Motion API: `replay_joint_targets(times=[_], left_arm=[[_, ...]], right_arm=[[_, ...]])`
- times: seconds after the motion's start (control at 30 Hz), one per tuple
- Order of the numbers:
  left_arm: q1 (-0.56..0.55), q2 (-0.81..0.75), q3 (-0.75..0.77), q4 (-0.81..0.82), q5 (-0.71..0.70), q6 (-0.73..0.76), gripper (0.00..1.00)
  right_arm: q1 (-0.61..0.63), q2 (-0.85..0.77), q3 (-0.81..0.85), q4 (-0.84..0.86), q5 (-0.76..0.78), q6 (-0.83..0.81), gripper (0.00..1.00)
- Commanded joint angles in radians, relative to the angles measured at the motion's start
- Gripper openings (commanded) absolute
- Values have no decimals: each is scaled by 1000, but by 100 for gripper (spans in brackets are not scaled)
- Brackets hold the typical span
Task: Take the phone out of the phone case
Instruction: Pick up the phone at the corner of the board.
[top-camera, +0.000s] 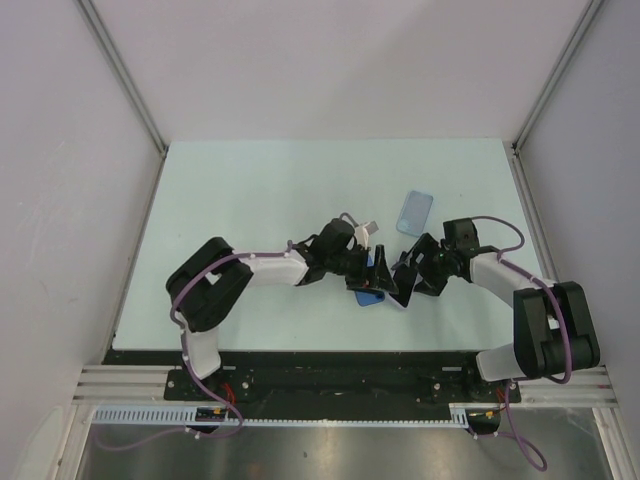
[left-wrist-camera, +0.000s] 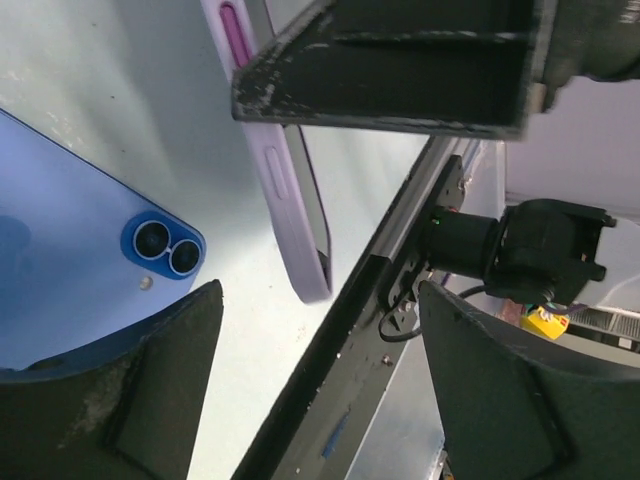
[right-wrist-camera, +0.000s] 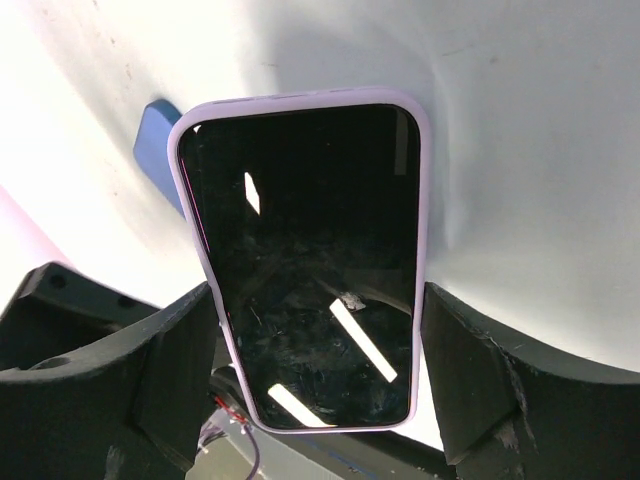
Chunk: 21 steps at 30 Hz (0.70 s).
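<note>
My right gripper is shut on the lilac phone case, one finger on each long side. The black-screened phone still sits inside it, and the pair is held off the table. In the left wrist view the case shows edge-on under a right finger. The left gripper stands open beside it, nothing between its fingers. In the top view both grippers meet at mid-table, left and right.
A blue phone lies back-up on the table under the left gripper, and shows too in the top view. A translucent light-blue case lies further back. The table's black front rail runs close by.
</note>
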Motion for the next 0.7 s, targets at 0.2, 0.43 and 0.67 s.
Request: replay_joint_targets(times=[0.2, 0.43, 0.67], left_arm=[[-35, 94, 111, 19, -69, -22, 71], [-38, 144, 174, -14, -104, -33, 54], [-38, 153, 197, -41, -103, -31, 10]], right_arm=[[4, -36, 3, 53, -106, 39, 40], [4, -51, 3, 34, -95, 34, 39], [-7, -59, 3, 30, -93, 27, 47]])
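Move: The phone in its lilac case, already held by the right hand, has its middle about 7 cm to the left hand's right, 3 cm ahead and 2 cm below. The blue phone lies flat roughly 3 cm left of that hand, 2 cm ahead and 7 cm down; the clear case is some 19 cm ahead, 10 cm right and 7 cm below. From the right hand, the held phone's middle is about 1 cm ahead and 1 cm left. The left hand goes about 5 cm right, forward and down, closing to pinch the right-held lilac case's left edge. ##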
